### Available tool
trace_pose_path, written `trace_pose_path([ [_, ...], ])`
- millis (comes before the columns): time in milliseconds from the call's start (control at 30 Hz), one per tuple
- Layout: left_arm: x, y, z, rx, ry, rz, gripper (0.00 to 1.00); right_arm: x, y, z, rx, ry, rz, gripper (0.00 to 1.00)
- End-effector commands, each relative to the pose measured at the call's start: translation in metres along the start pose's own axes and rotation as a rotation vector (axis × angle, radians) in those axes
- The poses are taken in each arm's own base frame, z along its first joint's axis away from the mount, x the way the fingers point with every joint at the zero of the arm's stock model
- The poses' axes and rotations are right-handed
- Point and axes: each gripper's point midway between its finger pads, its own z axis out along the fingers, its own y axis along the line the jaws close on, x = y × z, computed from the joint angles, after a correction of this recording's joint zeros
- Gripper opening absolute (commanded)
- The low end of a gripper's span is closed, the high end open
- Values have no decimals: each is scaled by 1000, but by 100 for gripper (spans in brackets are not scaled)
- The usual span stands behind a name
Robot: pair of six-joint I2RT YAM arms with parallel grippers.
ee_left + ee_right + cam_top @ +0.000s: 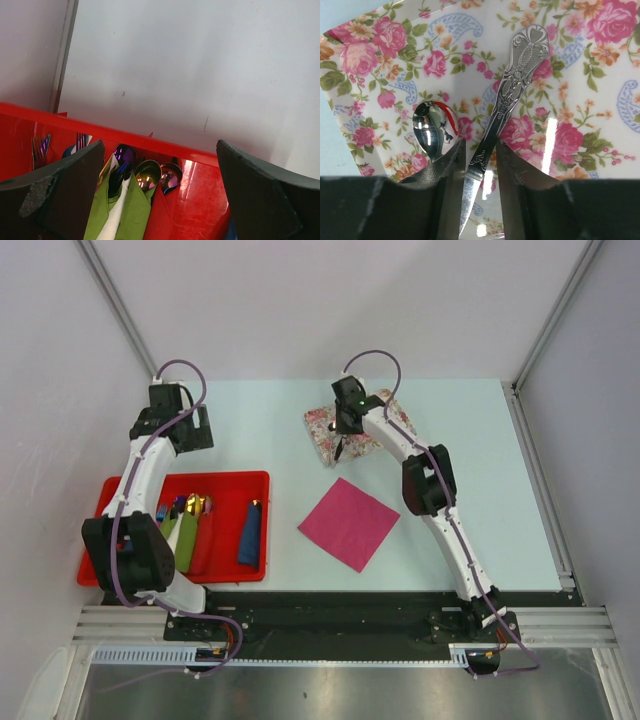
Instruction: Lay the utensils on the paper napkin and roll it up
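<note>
The magenta paper napkin (348, 523) lies flat and bare on the table's front middle. Two utensils rest on a floral mat (325, 430) at the back: an ornate silver knife (517, 75) and a spoon (434, 122), whose bowl shows beside my left finger. My right gripper (479, 150) is down on the mat (580, 60) with its jaws narrowly open astride the knife where handle meets blade. A slim gap shows beside the blade. From above, the right gripper (342, 448) partly covers the utensils. My left gripper (160, 150) is wide open and empty above the red tray.
The red tray (120, 490) at the front left holds green (187, 540) and blue (250, 533) napkin rolls with shiny cutlery ends. The left wrist view shows its far rim (125, 136) and a green roll (130, 210). White walls enclose the table.
</note>
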Motion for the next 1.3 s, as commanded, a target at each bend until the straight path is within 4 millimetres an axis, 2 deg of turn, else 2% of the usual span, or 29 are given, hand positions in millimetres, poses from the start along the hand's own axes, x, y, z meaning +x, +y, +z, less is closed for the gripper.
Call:
trace_pose_path([
  [0,-13,4,-4,-1,-44,-11,100,37,-2,13,76,77,-74,36],
  [200,-14,7,-8,-13,-57,-9,100,53,-21,19,119,130,-59,31],
  [367,-13,7,-10,-12,-59,-8,100,58,-23,22,106,147,-44,13],
  [433,-13,7,-10,-11,-55,-13,100,53,-15,19,66,145,-24,5],
  [533,-14,5,-11,-2,-52,-25,100,38,-5,9,10,127,14,0],
  [667,-17,2,-14,16,-55,-36,100,-1,3,-19,-52,64,96,0],
  [800,-21,-1,-17,28,-62,-45,100,-34,-7,-40,-85,15,154,0],
  [967,-25,-6,-20,63,-77,-59,100,-57,-16,-58,-115,-22,193,0],
  [1000,-28,-8,-24,77,-94,-60,99,-67,-13,-68,-149,-40,199,0],
  [1067,-36,-14,-33,124,-150,-64,100,-67,-12,-68,-207,-39,197,0],
  [1100,-47,-16,-37,141,-207,-72,100,-77,-11,-80,-233,-65,194,0],
  [1133,-53,-18,-43,159,-246,-66,100,-77,-14,-79,-243,-72,190,0],
  [1167,-49,-25,-45,203,-265,-54,100,-80,-12,-84,-273,-77,185,0],
  [1200,-69,-27,-64,237,-387,-44,100,-88,-10,-96,-303,-99,170,0],
  [1233,-75,-29,-74,261,-443,-34,100,-92,-15,-97,-322,-113,168,0],
  [1267,-67,-39,-74,321,-461,-12,99,-93,-12,-103,-365,-113,157,0],
])
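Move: The knife lies across the floral plate between my right hand's half-open fingers, its neck practically at them and its middle about 1 cm below. The spoon's bowl sits some 3 cm left and 2 cm farther out. The plate's middle is about 4 cm right and 1 cm ahead, the magenta napkin some 20 cm back and 1 cm right. From my left hand, the knife is roughly 16 cm ahead, 33 cm right and 16 cm below. I stay low over the plate with my right hand and shut the fingers on the knife where handle meets blade, pinching it. Then I carry it right and up, about 4 cm each way, rolling the hand some 15 degrees so its left side rises. Towards the end my left hand rises about 3 cm off the tray and drifts right, its fingertips tilting up. ##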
